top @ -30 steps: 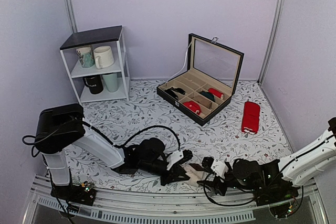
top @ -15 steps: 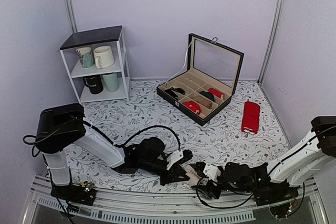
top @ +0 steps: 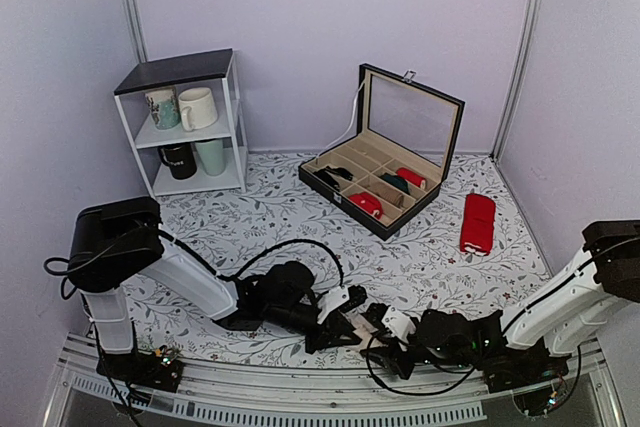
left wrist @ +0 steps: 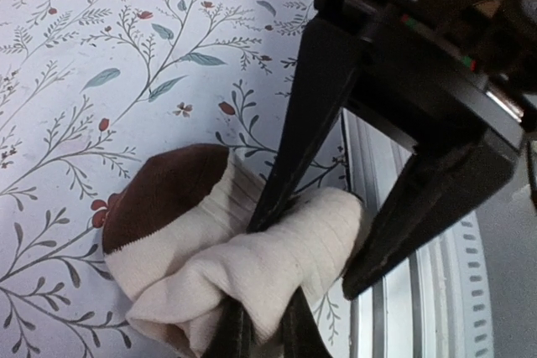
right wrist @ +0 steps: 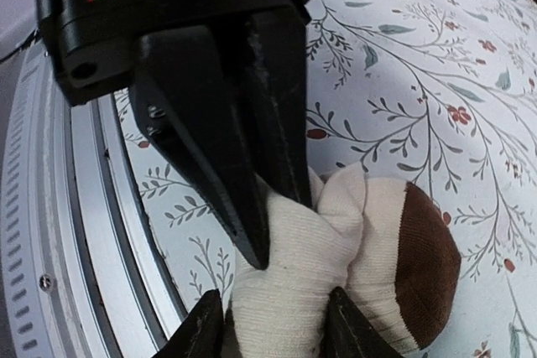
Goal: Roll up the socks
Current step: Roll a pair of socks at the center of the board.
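The socks (left wrist: 243,257) lie bunched near the table's front edge, a cream ribbed bundle with a dark brown toe (left wrist: 159,199). My left gripper (left wrist: 262,314) is shut, pinching a cream fold from below in the left wrist view. In the right wrist view the socks (right wrist: 302,291) sit between the fingertips of my right gripper (right wrist: 273,301), which press on both sides of the cream part. There the left fingers (right wrist: 252,207) come down from above, closed into the same fabric. In the top view the left gripper (top: 345,325) and right gripper (top: 385,337) meet tip to tip and hide most of the bundle.
The metal front rail (left wrist: 419,308) runs right beside the socks. Farther back stand a white shelf with mugs (top: 190,127), an open compartment box (top: 380,182) holding small rolled bundles, and a plain red pair (top: 478,222) at the right.
My right gripper has slid left to the left gripper and its fingers have narrowed onto the cream fabric. The left arm has stayed put, still pinching.
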Robot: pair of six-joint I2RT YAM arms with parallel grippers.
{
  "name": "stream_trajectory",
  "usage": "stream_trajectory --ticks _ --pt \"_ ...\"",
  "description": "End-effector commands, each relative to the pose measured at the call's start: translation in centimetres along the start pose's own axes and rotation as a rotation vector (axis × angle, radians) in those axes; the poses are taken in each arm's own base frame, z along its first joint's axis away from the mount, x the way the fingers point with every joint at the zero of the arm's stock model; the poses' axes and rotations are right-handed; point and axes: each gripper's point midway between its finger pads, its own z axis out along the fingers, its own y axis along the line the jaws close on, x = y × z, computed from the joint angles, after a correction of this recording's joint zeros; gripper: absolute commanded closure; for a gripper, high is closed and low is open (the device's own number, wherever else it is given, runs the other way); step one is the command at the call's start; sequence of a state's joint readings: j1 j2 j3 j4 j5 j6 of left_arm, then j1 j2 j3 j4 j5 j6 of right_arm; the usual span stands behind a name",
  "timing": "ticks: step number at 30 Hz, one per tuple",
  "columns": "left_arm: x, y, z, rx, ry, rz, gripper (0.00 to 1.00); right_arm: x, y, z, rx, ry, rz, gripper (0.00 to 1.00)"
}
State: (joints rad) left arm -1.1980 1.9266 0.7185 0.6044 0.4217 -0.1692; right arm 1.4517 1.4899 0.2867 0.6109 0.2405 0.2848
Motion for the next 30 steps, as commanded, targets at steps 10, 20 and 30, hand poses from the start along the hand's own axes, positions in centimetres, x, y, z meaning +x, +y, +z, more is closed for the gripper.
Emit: stream_trajectory --ticks 10,20,30 --pt "9.1 0.4 -2.7 -0.08 0.32 -0.068 0.87 3.7 -2.0 0.0 -0.054 0.102 0.241 0.89" --pt "-2.0 -2.2 -7.7 -0.176 -0.139 0.343 0.32 9.2 -1.9 0.4 -0.134 0.297 0.531 0.89" --pt "-5.8 -2.0 -14.4 -0.437 -0.516 0.464 0.01 11.3 -1.1 -0.9 -0.163 0.398 0.687 0.89"
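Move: The rolled sock bundle sits between the two grippers at the board's near edge. From the left hand, whose nearly shut fingers still pinch it, its middle is about 3 cm to the right and 1 cm ahead. The right hand's part-open fingers straddle it, its middle some 2 cm to their left, 1 cm ahead and 1 cm below; the metal rail runs about 6 cm straight back of the right hand and 4 cm lower. Off to its left by about 8 cm and nearly as far up, the left hand backs away from the sock bundle, its fingers opening wide to let go as the wrist rolls some 30 degrees. Before that, the right fingers close on the bundle; they then keep their pinch while the right wrist rolls its top forward by about 35 degrees, easing slightly forward, then back, and sinking a little. ##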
